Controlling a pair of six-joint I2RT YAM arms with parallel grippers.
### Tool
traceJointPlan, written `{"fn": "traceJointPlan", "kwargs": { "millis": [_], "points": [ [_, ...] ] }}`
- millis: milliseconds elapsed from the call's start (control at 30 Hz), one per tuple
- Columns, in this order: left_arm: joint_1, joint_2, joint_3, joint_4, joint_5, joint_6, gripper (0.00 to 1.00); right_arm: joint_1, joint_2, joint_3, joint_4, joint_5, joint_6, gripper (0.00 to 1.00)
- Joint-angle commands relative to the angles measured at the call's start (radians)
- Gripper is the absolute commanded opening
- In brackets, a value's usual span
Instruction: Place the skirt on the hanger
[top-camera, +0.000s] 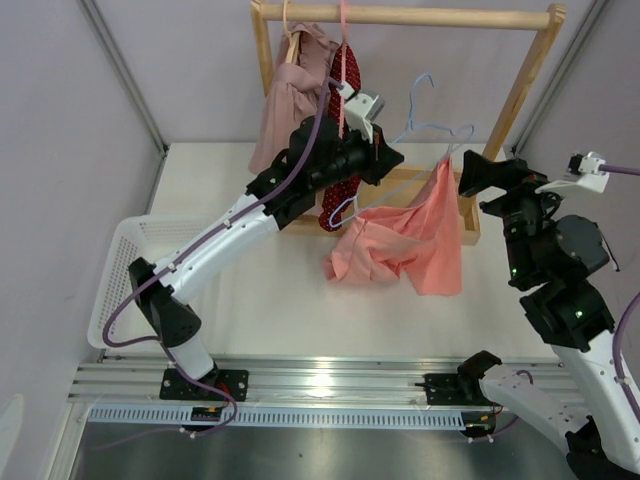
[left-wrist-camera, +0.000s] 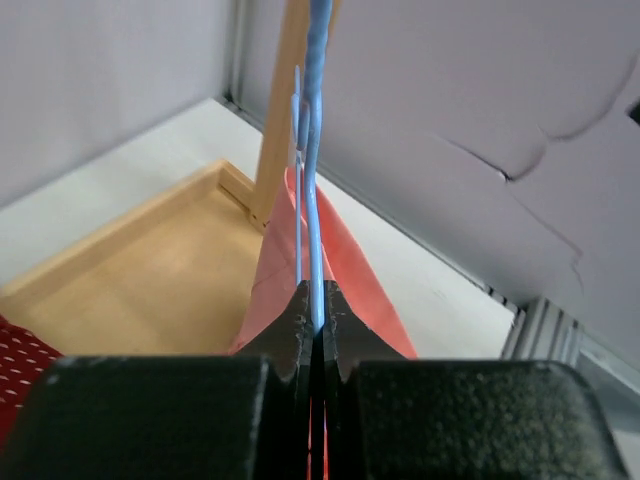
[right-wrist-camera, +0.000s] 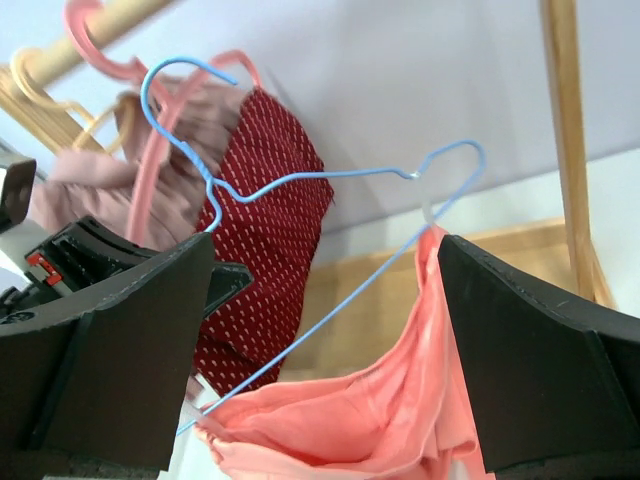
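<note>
The salmon skirt (top-camera: 405, 245) hangs from the thin light-blue hanger (top-camera: 425, 130), clipped at both ends of its lower bar and sagging between them; its hem rests on the table. My left gripper (top-camera: 392, 155) is shut on the hanger wire (left-wrist-camera: 318, 200), with the skirt (left-wrist-camera: 350, 270) just beyond the fingertips. My right gripper (top-camera: 470, 172) is open and empty, right beside the hanger's right end. In the right wrist view the hanger (right-wrist-camera: 300, 180) and skirt (right-wrist-camera: 400, 400) lie between my wide-apart fingers (right-wrist-camera: 540, 370).
A wooden rack (top-camera: 410, 16) stands at the back with a mauve-pink garment (top-camera: 285, 100) and a dark red dotted garment (top-camera: 345, 75) on it. Its wooden base tray (left-wrist-camera: 140, 290) lies below. A white basket (top-camera: 125, 270) sits at the left.
</note>
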Motion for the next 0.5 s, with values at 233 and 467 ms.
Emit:
{"fn": "traceJointPlan", "kwargs": {
  "millis": [233,467],
  "points": [
    [0.010,0.099,0.384,0.013,-0.202,0.024,0.00,-0.005,0.020,0.153,-0.026,0.055,-0.022,0.99],
    [0.014,0.203,0.579,0.000,-0.271,0.061,0.00,-0.005,0.023,0.175,-0.032,0.058,-0.022,0.99]
  ]
}}
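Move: The left gripper already holds the blue hanger with the skirt on it. The bare stretch of rack rail it is headed for lies about 18 cm ahead, 2 cm to the right and 16 cm higher. The polka-dot garment hangs roughly 12 cm to the left and 12 cm ahead, its middle some 8 cm lower; the rack's right post stands about 22 cm right and 13 cm ahead. From the open, empty right gripper, that rail stretch is some 24 cm ahead, 10 cm left and 9 cm up. Lift the left gripper about 9 cm while reaching some 5 cm forward, carrying the hanger hook towards the bare rail to the right of the polka-dot garment. Keep the fingers shut on the blue wire, swing them about 10 degrees counter-clockwise and tip them slightly upward. Raise the open right gripper about 4 cm, easing it slightly back and right, then hold it there, touching nothing. ##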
